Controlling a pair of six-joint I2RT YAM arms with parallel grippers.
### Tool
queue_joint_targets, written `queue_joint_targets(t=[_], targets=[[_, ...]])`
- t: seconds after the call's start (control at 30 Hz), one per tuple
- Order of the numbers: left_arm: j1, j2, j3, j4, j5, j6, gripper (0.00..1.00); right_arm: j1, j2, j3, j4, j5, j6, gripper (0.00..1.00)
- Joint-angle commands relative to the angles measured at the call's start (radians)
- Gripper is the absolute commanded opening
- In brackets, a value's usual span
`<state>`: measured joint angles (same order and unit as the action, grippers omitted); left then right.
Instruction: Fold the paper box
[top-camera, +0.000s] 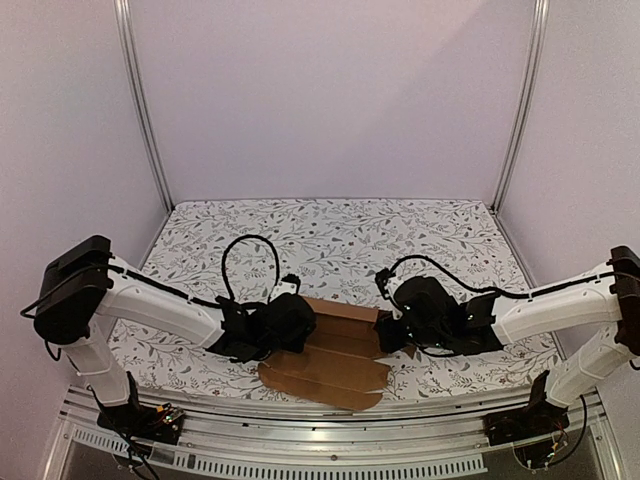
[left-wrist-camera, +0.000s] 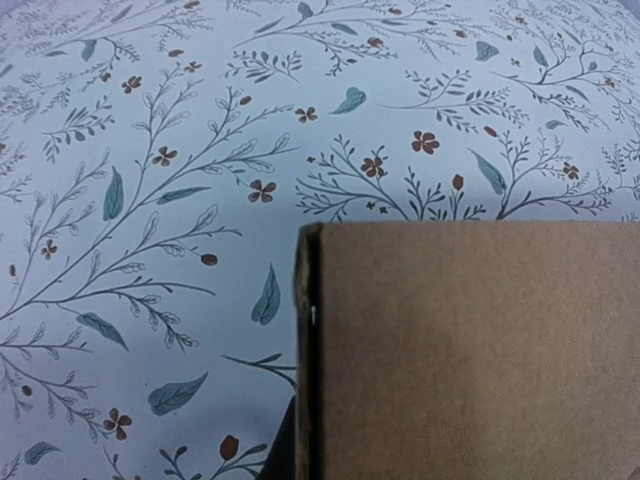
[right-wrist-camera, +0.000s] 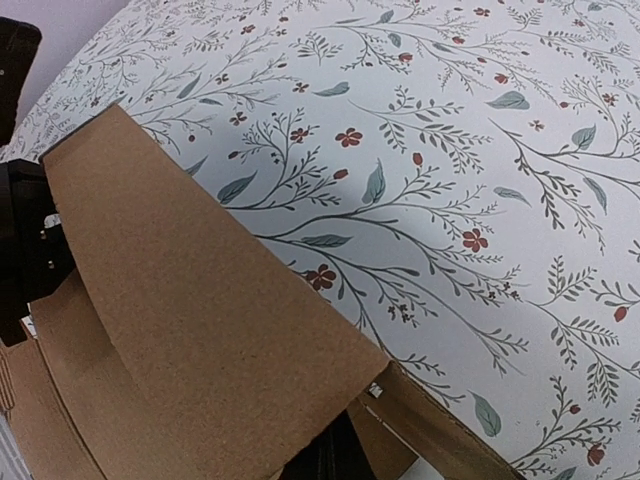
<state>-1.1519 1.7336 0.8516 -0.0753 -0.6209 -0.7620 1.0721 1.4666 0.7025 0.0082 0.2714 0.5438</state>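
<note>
The paper box is a brown cardboard piece, partly folded, lying near the table's front edge between both arms. My left gripper is at its left end. In the left wrist view a cardboard panel fills the lower right, and one dark finger shows just outside its upright folded edge, shut on it. My right gripper is at the box's right end. A raised panel leans over that gripper. Only a dark finger shows beneath the panel, beside a smaller flap; the jaws are shut.
A floral cloth covers the table. Pale walls and two metal uprights close in the back and sides. An aluminium rail runs along the front edge, just below the cardboard, between the arm bases.
</note>
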Motion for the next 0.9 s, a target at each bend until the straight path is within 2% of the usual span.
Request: queue_joint_targets(t=[0.0,0.27,0.47,0.87], targets=[[-0.019,-0.008,0.021,-0.007,0.037,-0.010,0.00,-0.007,0.002,-0.029,0.152,-0.017,0.078,0.00],[-0.020,-0.016,0.029,-0.011,0.084,-0.008,0.00,-0.006,-0.035,-0.050,0.282,0.055,0.161,0.00],[-0.020,-0.024,0.032,-0.012,0.137,-0.042,0.00,-0.006,-0.037,-0.120,0.520,0.070,0.255,0.00],[-0.022,-0.046,0.012,0.017,0.191,-0.080,0.00,-0.006,-0.021,-0.133,0.613,0.090,0.245,0.00]])
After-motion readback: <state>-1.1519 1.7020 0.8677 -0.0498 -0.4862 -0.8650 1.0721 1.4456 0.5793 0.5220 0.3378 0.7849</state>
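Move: The box's folded-over far flap lies with its middle roughly 7 cm left, 4 cm ahead and 2 cm above the shut right fingers, which are already tucked beneath its right end. From them the near panel is about 10 cm left, 6 cm back and 4 cm lower; the right side flap is some 4 cm right, level ahead. The left hand already grips the box's left end, with the far flap's middle about 6 cm right and 4 cm ahead. The box's far flap is pushed up from beneath by the shut right fingers, still tucked under its right end: that hand climbs some 6 cm, easing forward and left, and rolls about 30 degrees with its left side rising. The left fingers keep their pinch on the left end, first nearly still, then shifting a couple of centimetres right and slightly up and back, rolling a little the other way. ##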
